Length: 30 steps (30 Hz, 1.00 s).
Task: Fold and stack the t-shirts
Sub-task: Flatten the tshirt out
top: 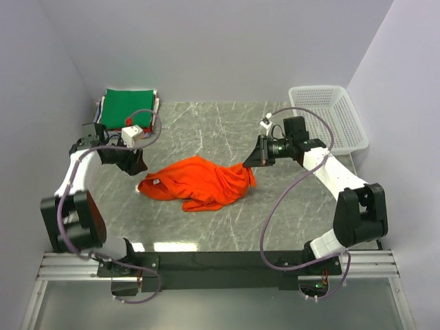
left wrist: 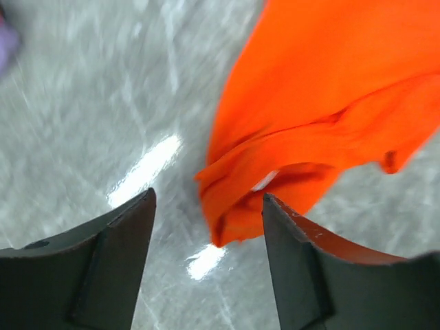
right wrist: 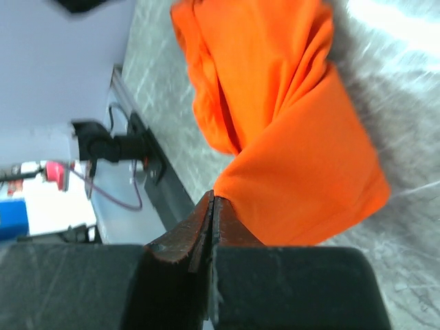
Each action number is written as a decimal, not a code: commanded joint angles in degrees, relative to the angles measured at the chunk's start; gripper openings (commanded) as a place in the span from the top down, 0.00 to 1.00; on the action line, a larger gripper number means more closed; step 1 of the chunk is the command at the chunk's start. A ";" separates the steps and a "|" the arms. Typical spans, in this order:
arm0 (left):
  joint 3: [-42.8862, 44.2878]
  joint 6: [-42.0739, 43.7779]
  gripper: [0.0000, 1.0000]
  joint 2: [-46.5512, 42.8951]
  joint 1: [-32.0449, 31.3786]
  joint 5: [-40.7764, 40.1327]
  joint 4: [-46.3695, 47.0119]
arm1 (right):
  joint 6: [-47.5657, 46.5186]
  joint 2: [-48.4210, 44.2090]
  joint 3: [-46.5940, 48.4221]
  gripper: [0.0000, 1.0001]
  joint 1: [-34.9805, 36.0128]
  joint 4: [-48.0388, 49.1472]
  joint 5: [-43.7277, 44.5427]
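Note:
A bright orange t-shirt (top: 203,182) lies crumpled in the middle of the marble table. My right gripper (top: 249,162) is at its right edge, and in the right wrist view the gripper (right wrist: 213,198) is shut, pinching a corner of the orange cloth (right wrist: 289,137) at its tips. My left gripper (top: 139,168) hovers at the shirt's left end. In the left wrist view it (left wrist: 208,194) stands open, with the shirt's bunched end (left wrist: 330,89) just ahead of the fingers and not held. A folded green t-shirt (top: 128,104) tops a small stack at the back left.
A white plastic lattice basket (top: 328,117) stands at the back right corner. Walls close in the table on three sides. The arms' mounting rail (top: 220,261) runs along the near edge.

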 commanded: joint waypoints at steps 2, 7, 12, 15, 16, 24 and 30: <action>-5.65 2.11 0.30 -12.95 -5.24 8.50 0.92 | 5.45 -5.68 3.72 1.00 -1.01 9.00 4.84; -16.74 -0.35 0.31 -23.78 -23.57 -2.37 10.23 | 8.88 -6.56 6.27 1.00 -3.91 10.85 9.43; -22.73 -3.16 0.33 -23.54 -36.53 -10.74 14.98 | 9.06 -6.39 6.80 1.00 -4.45 9.63 12.86; -22.91 -5.18 0.31 -21.25 -41.62 -15.05 19.90 | 9.14 -5.69 7.06 1.00 -4.53 8.75 13.83; -22.56 -5.01 0.31 -20.81 -42.60 -15.23 20.34 | 9.23 -5.60 7.24 1.00 -4.62 8.57 14.09; -17.47 -0.53 0.31 -14.93 -53.68 -21.91 20.61 | 9.23 -3.58 8.12 1.00 -5.06 7.43 16.38; -11.92 4.39 0.32 -7.90 -53.68 -22.53 23.77 | 8.79 -3.58 8.21 1.00 -5.41 6.64 16.99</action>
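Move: The left hand, open and empty, has the t-shirt's near fold about 19 cm to its right, 8 cm back and 11 cm below; the t-shirt's middle is some 17 cm right and level, the folded stack roughly 24 cm ahead and 5 cm left. The right hand already holds the t-shirt's right end some 16 cm above the table; from it the t-shirt's middle is about 16 cm left, the near fold 13 cm left and 7 cm back, the basket roughly 25 cm ahead and 31 cm right. Rightward some 23 cm and back about 10 goes the left hand, first arching up 4 cm, then sinking over the t-shirt's near fold, turning some 40 degrees clockwise with fingers wide open. Meanwhile the right hand keeps its shut pinch on the right end and draws it forward and to the right away from the t-shirt's middle, rising, then easing down slightly, with a 20-degree clockwise turn. ##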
